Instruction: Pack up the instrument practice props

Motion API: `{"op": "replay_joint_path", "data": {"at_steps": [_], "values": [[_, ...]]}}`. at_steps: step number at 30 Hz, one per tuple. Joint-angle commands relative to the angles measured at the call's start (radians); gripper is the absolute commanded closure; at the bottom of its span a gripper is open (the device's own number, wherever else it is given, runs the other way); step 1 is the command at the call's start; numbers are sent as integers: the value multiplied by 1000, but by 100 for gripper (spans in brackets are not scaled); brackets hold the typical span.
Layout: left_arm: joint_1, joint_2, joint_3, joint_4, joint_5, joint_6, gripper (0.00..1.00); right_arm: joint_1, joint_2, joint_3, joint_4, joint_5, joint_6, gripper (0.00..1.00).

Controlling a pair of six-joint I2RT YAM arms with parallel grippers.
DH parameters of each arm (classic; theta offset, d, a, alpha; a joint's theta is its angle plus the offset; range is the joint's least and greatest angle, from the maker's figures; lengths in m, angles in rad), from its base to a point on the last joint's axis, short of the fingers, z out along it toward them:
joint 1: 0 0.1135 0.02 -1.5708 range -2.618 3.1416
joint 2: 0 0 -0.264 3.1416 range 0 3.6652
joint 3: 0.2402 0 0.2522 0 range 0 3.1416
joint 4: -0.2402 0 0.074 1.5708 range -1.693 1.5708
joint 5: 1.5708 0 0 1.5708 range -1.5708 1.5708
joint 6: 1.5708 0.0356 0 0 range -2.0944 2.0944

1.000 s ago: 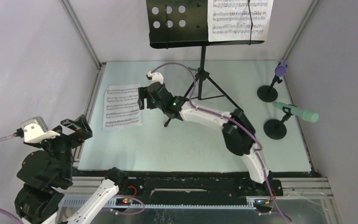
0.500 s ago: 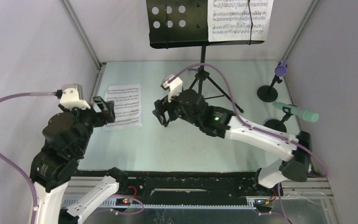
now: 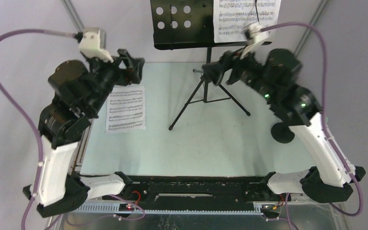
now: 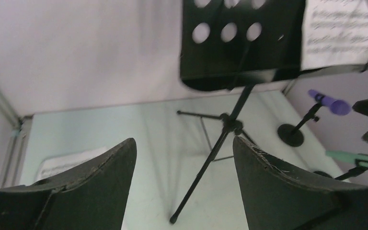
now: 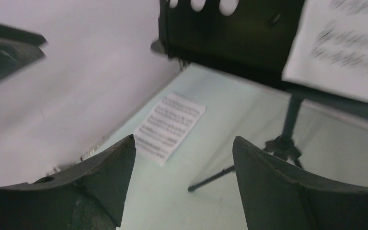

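Observation:
The black tripod music rack [image 3: 182,24] stands at the back, its perforated plate [image 4: 230,43] carrying a white sheet-music page [image 3: 244,19]. Another page [image 3: 126,109] lies flat on the table at the left. My left gripper [image 3: 133,67] hangs open in the air left of the rack, nothing between its fingers [image 4: 184,143]. To the right of the rack's pole my right gripper [image 3: 210,72] is raised and open, also empty [image 5: 184,141]. A purple microphone [image 4: 329,102] and a mint-green one [image 4: 359,160] rest on short black holders at the right; the right arm hides them from above.
Grey walls with metal corner posts close in the pale green table [image 3: 196,143]. The rack's tripod legs [image 3: 187,108] spread over the table's middle. One round holder base [image 3: 282,132] shows under the right arm.
Both arms have risen and swung toward the back. The left came up from the table's left edge; the right left the table's middle and went up to the right of the rack's pole.

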Motion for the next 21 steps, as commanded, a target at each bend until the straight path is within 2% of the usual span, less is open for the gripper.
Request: {"op": "replay_joint_path", "data": {"at_steps": [1,6,15,21], "values": [[-48,145,200,26,53,24,19,-127,-3,192,-100,-177,62,19],[-51,292,399,4,195,-29,20,-290,37,340,-163,-239,105,19],[-52,410,451,153,352,-151,20,-645,39,321,-67,-450,313,20],[-53,508,505,243,479,-229,21,-779,53,280,56,-612,491,26]]}}
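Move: The sheet music still on the stand is my left hand's goal: its middle lies some 33 cm to the right, about 21 cm ahead and 8 cm higher, with the stand's bare half nearer, about 14 cm right, 21 cm ahead and 7 cm up. My right hand wants the thin clip arm over that sheet, roughly 15 cm right, 20 cm ahead and 7 cm up; from this hand the sheet's middle is about 12 cm right, 20 cm ahead and 10 cm up. Both my open hands sweep right towards the remaining sheet, touching nothing. My left goes about 15 cm right across the front of the bare half, easing forward and up, while swinging some 25 degrees clockwise. My right matches that sideways reach, first climbing some 10 cm, then pushing forward 5 cm and sinking slightly as it rolls left side up and turns a little clockwise to line up with the clip arm. ##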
